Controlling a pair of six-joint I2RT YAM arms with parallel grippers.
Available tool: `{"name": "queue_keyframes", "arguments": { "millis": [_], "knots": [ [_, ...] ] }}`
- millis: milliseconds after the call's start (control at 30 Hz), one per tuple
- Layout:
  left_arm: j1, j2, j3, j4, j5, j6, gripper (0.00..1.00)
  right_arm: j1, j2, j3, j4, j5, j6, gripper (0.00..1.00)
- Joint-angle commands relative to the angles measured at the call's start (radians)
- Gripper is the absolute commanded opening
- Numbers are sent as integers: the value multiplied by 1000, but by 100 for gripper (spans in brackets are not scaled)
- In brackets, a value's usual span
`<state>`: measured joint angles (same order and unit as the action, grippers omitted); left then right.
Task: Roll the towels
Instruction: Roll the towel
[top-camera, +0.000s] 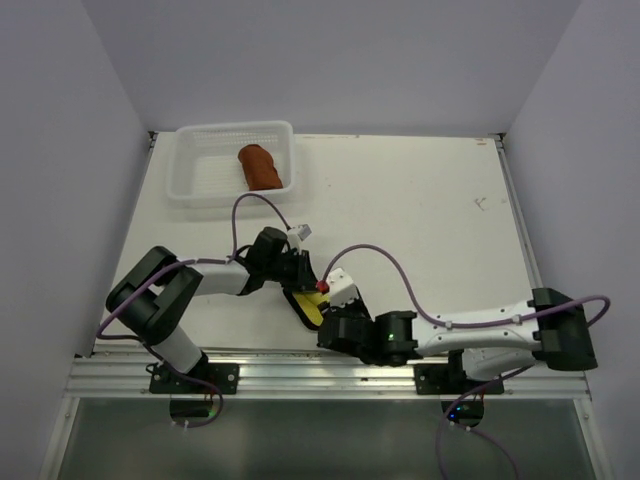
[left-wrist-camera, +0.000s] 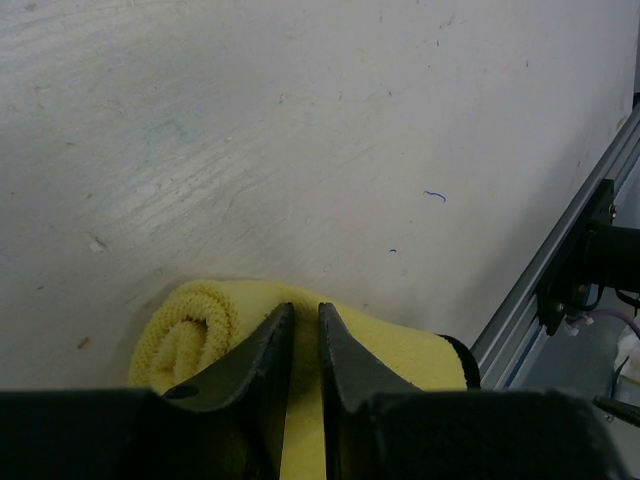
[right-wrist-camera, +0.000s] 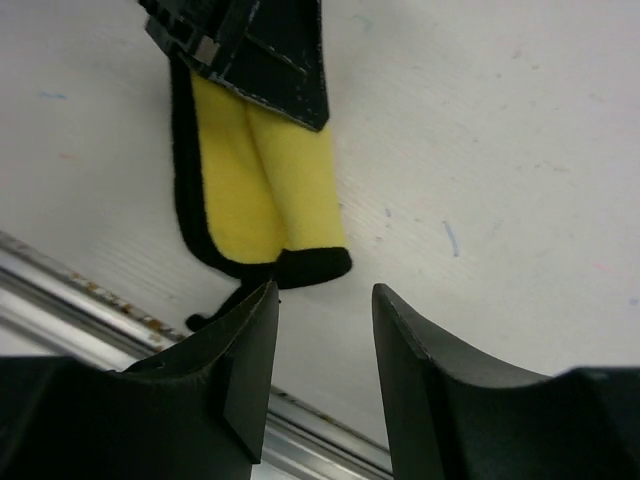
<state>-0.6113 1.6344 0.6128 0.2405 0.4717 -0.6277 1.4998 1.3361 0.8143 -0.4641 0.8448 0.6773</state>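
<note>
The yellow towel (top-camera: 306, 307) with its dark brown hem lies near the table's front edge, partly rolled; its rolled end (left-wrist-camera: 185, 335) shows in the left wrist view. My left gripper (left-wrist-camera: 305, 308) sits on top of it, jaws almost together, pinching the yellow cloth; it also shows in the right wrist view (right-wrist-camera: 250, 50). My right gripper (right-wrist-camera: 325, 290) is open and empty, just short of the towel's dark hem (right-wrist-camera: 310, 265). The rust-brown towel (top-camera: 262, 167) lies rolled in the white basket (top-camera: 200, 185).
The metal rail (top-camera: 330, 365) along the table's front edge runs close in front of the yellow towel. The white mesh basket stands at the back left. Purple cables (top-camera: 390, 262) loop over the table between the arms.
</note>
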Motion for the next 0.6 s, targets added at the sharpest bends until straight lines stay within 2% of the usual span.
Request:
{"name": "queue_keyframes", "arguments": {
  "millis": [0,33,167,400,567],
  "knots": [
    [-4,16,-61,-93,-156,30,22,-151,-127,-96,275,-330,13,48],
    [-4,1,-71,-83,-169,25,22,-186,-143,-113,297,-430,51,48],
    [-4,-71,-110,-40,-192,13,22,-323,-155,-152,350,-625,102,52],
    [-4,-77,-127,-38,-223,16,22,-493,-68,-197,432,-829,189,52],
    [-2,-90,-153,-7,-219,2,21,-501,15,-204,458,-861,203,49]
  ]
}}
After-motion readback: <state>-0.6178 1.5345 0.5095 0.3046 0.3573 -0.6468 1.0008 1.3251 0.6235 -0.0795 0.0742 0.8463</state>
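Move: The yellow roll's near, black-edged end is what the open right hand goes for: about 4 cm ahead, 2 cm to its left and some 9 cm below. The roll runs away from there into the left gripper, some 11 cm ahead and 6 cm left of the right hand, 8 cm lower; the black hanging loop trails off about 2 cm back, 4 cm left and 10 cm below. From the left hand, the black-edged end is about 7 cm back and 4 cm right, at its own height. The roll's black-edged end gets the right gripper brought over it: the hand swings forward about 3.5 cm, then sinks some 4.5 cm with a little drift left. Its wrist tips the fingers steeply down by roughly 40 degrees, and they stay open, straddling that end. The left fingers keep their pinch on the roll and draw it about 1.5 cm left, turning slightly. ##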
